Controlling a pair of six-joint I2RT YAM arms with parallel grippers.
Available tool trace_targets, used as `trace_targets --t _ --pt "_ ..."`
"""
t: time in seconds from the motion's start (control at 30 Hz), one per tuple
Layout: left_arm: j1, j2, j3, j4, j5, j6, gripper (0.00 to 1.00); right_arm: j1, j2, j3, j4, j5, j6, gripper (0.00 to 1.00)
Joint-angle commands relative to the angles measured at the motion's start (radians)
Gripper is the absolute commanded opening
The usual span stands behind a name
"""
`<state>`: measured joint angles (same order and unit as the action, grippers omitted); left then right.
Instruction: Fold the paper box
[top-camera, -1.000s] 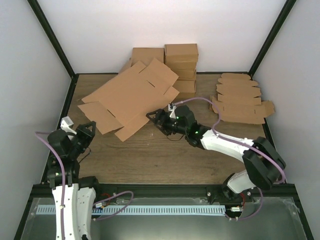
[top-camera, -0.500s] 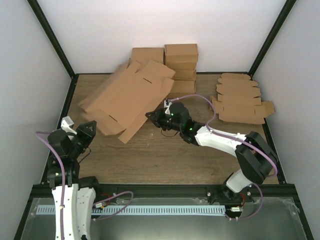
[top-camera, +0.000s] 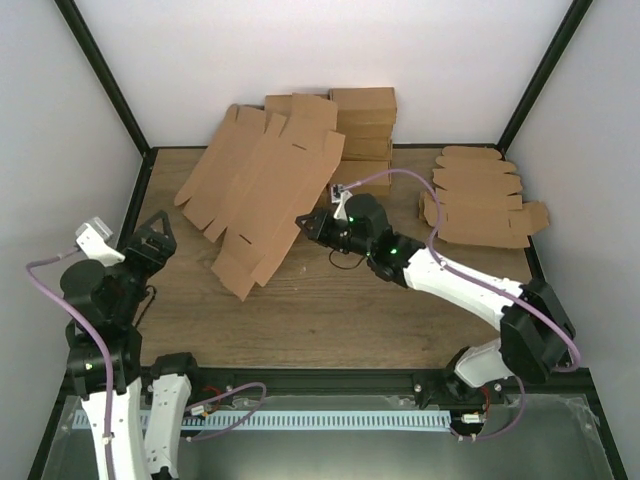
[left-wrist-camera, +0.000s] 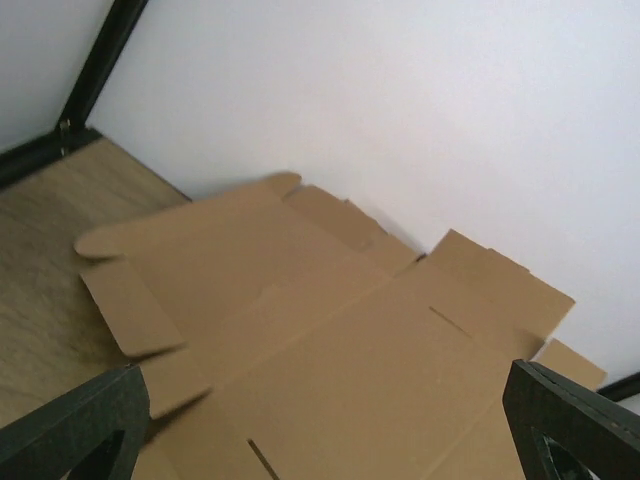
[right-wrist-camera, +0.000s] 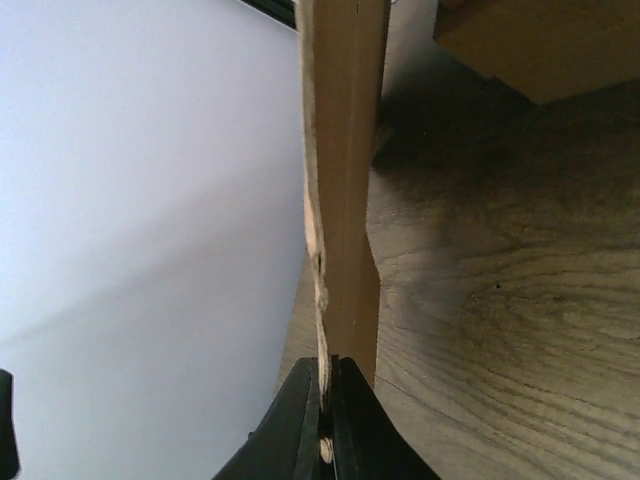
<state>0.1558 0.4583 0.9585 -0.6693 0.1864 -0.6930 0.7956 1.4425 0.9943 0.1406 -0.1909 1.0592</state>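
The paper box (top-camera: 262, 185) is a large flat brown blank with creased panels, flaps and slots. It stands tilted, its right side raised and its lower left corner on the wooden table (top-camera: 330, 310). My right gripper (top-camera: 308, 222) is shut on the box's right edge. In the right wrist view the two black fingers (right-wrist-camera: 300, 420) pinch the thin cardboard edge (right-wrist-camera: 345, 150) end-on. My left gripper (top-camera: 152, 238) hangs open at the left, apart from the box. The left wrist view shows the box's face (left-wrist-camera: 330, 330) spread out ahead of the gripper (left-wrist-camera: 322, 400).
A stack of small brown boxes (top-camera: 362, 125) stands at the back behind the blank. Several smaller flat blanks with rounded tabs (top-camera: 480, 195) lie at the back right. White walls and black frame posts (top-camera: 100, 80) enclose the table.
My right gripper shut on the box's right edge and lifted it, tipping the blank up toward the back left. The left gripper opened and its arm rose and swung leftward.
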Motion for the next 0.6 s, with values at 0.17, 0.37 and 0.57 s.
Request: trace_targets --t 0.17,0.37,0.57 --pt "-0.004 0.096 0.045 -0.013 -0.035 0.184 1.0 0.002 -0.159 0.073 -0.282 -0.041 -0.243 0.01" --pt "-0.004 0.148 0.026 0.006 0.008 0.202 1.0 -0.015 -0.285 0.011 -0.482 -0.058 -0.296 0.01" --pt "-0.004 0.158 -0.009 0.036 0.013 0.211 1.0 -0.062 -0.41 -0.051 -0.685 0.017 -0.287 0.01"
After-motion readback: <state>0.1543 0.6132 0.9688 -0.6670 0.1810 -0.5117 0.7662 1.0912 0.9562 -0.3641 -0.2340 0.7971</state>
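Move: The right gripper pinches the right edge of the unfolded paper box, whose middle lies about 16 cm ahead, 11 cm left and 10 cm lower. It is drawn to open tabletop roughly 6 cm back, 9 cm right and 24 cm below. Beyond stand the large box, some 32 cm ahead and 4 cm left, and the small box stack, 32 cm ahead and 15 cm right, both 15 cm lower. From the empty left gripper the paper box's middle is about 25 cm ahead, 16 cm right, 21 cm down. Keep the right gripper shut on the cardboard edge and draw it back and to the right about 10 cm, away from the stacked boxes, rising some 2 cm first and then easing down, while the wrist rolls its left side lower. Bring the open left gripper a touch up, then forward and down about 4 cm towards the cardboard, tipping slightly downward, without gripping. ##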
